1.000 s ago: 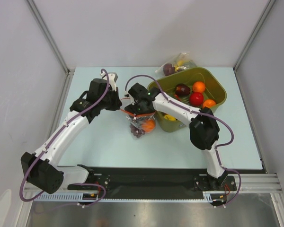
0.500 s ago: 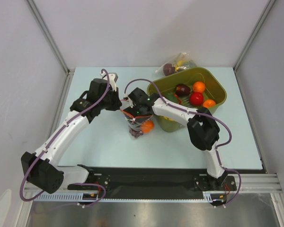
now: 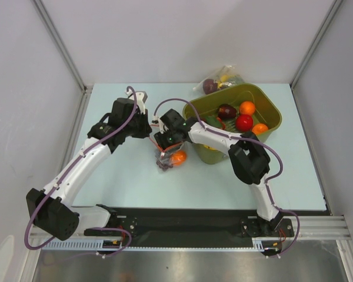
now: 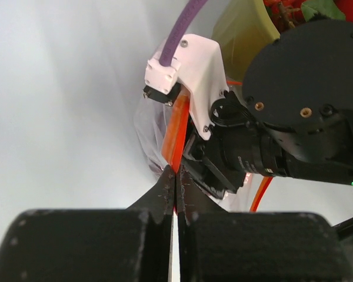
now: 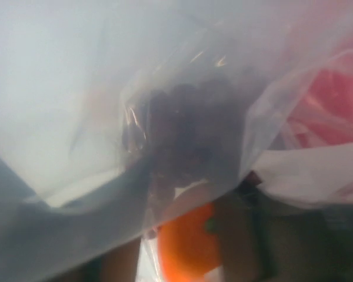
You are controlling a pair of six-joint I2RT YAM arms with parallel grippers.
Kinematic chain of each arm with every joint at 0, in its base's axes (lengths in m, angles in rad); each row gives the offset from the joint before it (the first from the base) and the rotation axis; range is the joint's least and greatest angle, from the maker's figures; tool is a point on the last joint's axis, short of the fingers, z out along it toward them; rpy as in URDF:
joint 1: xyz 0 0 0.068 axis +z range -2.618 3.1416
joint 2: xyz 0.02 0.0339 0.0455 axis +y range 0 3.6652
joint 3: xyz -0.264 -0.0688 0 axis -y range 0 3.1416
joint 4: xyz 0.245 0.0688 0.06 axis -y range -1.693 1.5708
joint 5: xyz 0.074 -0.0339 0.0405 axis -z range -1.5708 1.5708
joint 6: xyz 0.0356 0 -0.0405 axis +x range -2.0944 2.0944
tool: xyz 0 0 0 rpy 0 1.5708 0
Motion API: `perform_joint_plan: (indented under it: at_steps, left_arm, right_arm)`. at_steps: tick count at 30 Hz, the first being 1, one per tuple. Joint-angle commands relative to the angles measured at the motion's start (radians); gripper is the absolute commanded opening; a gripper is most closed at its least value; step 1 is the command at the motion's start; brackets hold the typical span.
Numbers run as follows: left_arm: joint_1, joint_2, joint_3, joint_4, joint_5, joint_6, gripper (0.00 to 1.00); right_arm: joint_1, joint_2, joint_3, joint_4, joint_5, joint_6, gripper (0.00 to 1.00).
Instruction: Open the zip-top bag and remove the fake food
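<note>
The zip-top bag (image 3: 165, 160) lies crumpled on the table just left of the bin, and its red-orange zip strip (image 4: 177, 126) runs up from my left gripper (image 4: 176, 175). That gripper is shut on the strip's edge. My right gripper (image 3: 168, 145) reaches down into the bag's mouth. From the right wrist, through blurred plastic, I see an orange fake fruit (image 5: 188, 245) between the fingers (image 5: 240, 235) and a dark grape bunch (image 5: 179, 132) beyond it. Plastic hides whether the fingers touch the orange. From above, the orange (image 3: 178, 157) shows inside the bag.
An olive-green bin (image 3: 272, 106) stands to the right, holding a red apple (image 3: 243, 122), a dark maroon fruit (image 3: 226, 110) and two orange fruits. A second clear bag of fruit (image 3: 222, 79) lies behind the bin. Both forearms crowd the table's middle.
My right gripper has pushed left and deeper into the bag, and its fingers have drawn closer around the orange. The bag and orange shifted slightly left. The left gripper has kept its hold.
</note>
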Motion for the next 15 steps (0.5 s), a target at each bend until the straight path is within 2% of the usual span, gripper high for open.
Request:
perform_joint_plan:
  at_steps: [1,3,8,12,15]
  left_arm:
    - [-0.008,-0.013,0.022,0.023,0.013,-0.002,0.00]
    - [-0.008,-0.015,0.021,0.019,0.004,0.002,0.00]
    - [-0.008,-0.022,0.007,0.003,-0.016,0.017,0.00]
    - [-0.008,-0.015,-0.011,0.014,-0.026,0.019,0.00]
    - [-0.008,-0.002,-0.019,0.017,-0.027,0.018,0.00]
  right_arm:
    - [-0.006,0.075,0.001,-0.003,-0.036,0.008,0.44]
    - [-0.006,0.069,0.002,0.000,-0.044,0.005,0.36]
    - [-0.001,0.002,-0.001,0.028,-0.048,-0.006,0.24]
    - [0.000,-0.069,0.001,0.061,-0.068,-0.002,0.03]
    - [0.000,-0.124,0.005,0.081,-0.070,0.004,0.00]
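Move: The orange, still in the bag, lies about 5 cm to the right of the right hand's point, 4 cm back and some 4 cm below it. The grapes, partly hidden, are about 6 cm back from the hand, barely 1 cm to its left and 4 cm lower. The green bin's middle is roughly 26 cm right, 8 cm ahead and level. From the left hand, the orange is some 10 cm right, 6 cm back and 19 cm down. The orange and grapes inside the bag are what the right hand works over: its already half-closed fingers shut almost completely while it slides about 1 cm left, then lifts nearly 2 cm at the end, with hardly any wrist turn. Nothing thick is left between the tips. The left hand stays put, keeping its pinch on the orange zip strip. ##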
